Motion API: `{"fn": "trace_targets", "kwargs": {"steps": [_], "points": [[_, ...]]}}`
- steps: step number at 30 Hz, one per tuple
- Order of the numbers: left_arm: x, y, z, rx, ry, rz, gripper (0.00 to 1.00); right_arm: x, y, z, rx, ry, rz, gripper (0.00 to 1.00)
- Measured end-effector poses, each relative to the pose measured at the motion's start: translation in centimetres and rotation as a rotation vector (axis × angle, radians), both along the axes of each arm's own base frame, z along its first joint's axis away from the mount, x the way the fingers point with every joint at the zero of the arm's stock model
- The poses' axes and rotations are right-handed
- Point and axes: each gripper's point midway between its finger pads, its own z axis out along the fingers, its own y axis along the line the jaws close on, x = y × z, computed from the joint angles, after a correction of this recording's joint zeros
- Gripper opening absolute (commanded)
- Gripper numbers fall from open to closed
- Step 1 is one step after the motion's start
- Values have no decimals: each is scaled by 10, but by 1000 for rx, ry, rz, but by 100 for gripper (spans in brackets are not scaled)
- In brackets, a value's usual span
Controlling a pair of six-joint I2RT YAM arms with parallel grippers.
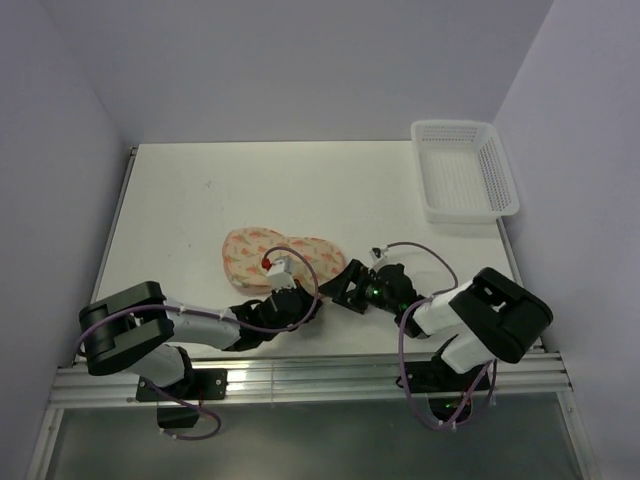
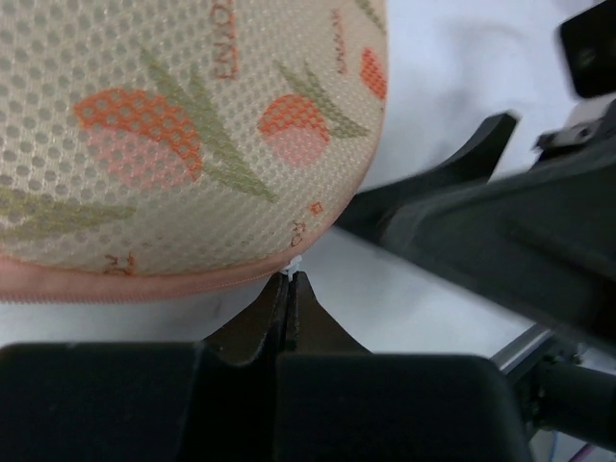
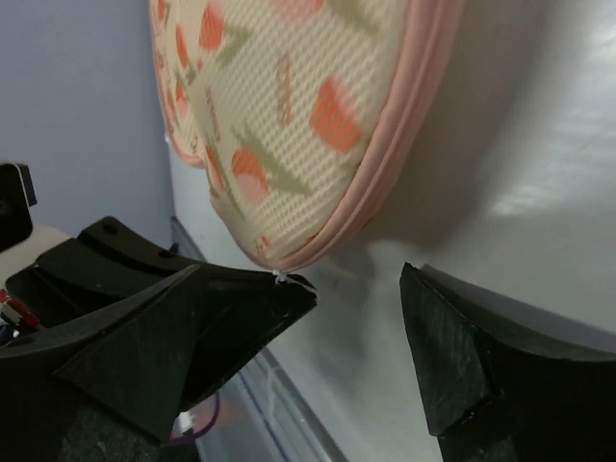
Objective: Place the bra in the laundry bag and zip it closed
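Note:
The laundry bag, cream-pink mesh with orange and green print, lies shut near the table's front middle. The bra is hidden. My left gripper is shut on a small white zip pull at the bag's near rim. Just right of the bag, my right gripper stands open; in its wrist view the right gripper has the left gripper's tip between its fingers. The bag hangs just beyond its tips, and the white pull sits by its left fingertip. Both right fingers show in the left wrist view.
A white perforated basket stands at the back right corner of the table. Pale walls close in the table on three sides. A metal rail runs along the near edge, by the arm bases.

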Motion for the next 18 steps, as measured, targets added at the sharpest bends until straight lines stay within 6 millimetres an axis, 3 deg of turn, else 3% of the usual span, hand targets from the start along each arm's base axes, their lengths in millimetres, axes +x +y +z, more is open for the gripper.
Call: {"fn": "trace_targets", "kwargs": {"steps": [3, 4, 6, 7, 13, 18], "points": [[3, -9, 10, -33, -11, -13, 0, -9, 14, -1, 31, 19, 18, 64], [3, -11, 12, -40, -13, -20, 0, -8, 16, -2, 37, 24, 15, 44], [2, -13, 13, -47, -10, -29, 0, -2, 19, -6, 50, 42, -7, 35], [1, -12, 12, -47, -8, -31, 0, 1, 21, -6, 58, 45, -17, 24], [1, -4, 9, -43, -5, -21, 0, 8, 30, 2, 89, 30, -16, 15], [-2, 6, 12, -58, -8, -9, 0, 12, 25, 6, 81, 4, -21, 5]]}}
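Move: The rounded end of the laundry bag, by its zipper, is the right hand's target: about 3 cm to its left, 1 cm ahead and near its height. The zipper pull, already held by the left fingers, sits some 4 cm left of the right hand and 2 cm nearer the bases; the bag's middle is about 13 cm left and 5 cm ahead. From the left hand, the bag end is some 2 cm ahead and 2 cm right. The right fingers, wide open at first, close and pinch the bag's zipper-side end beside the left fingertips. The right hand gets there by easing left about 3 cm, dipping back a little before coming forward about 2 cm. The left hand keeps hold of the zipper pull with shut fingers, rising about 1 cm and shifting briefly right before returning. ##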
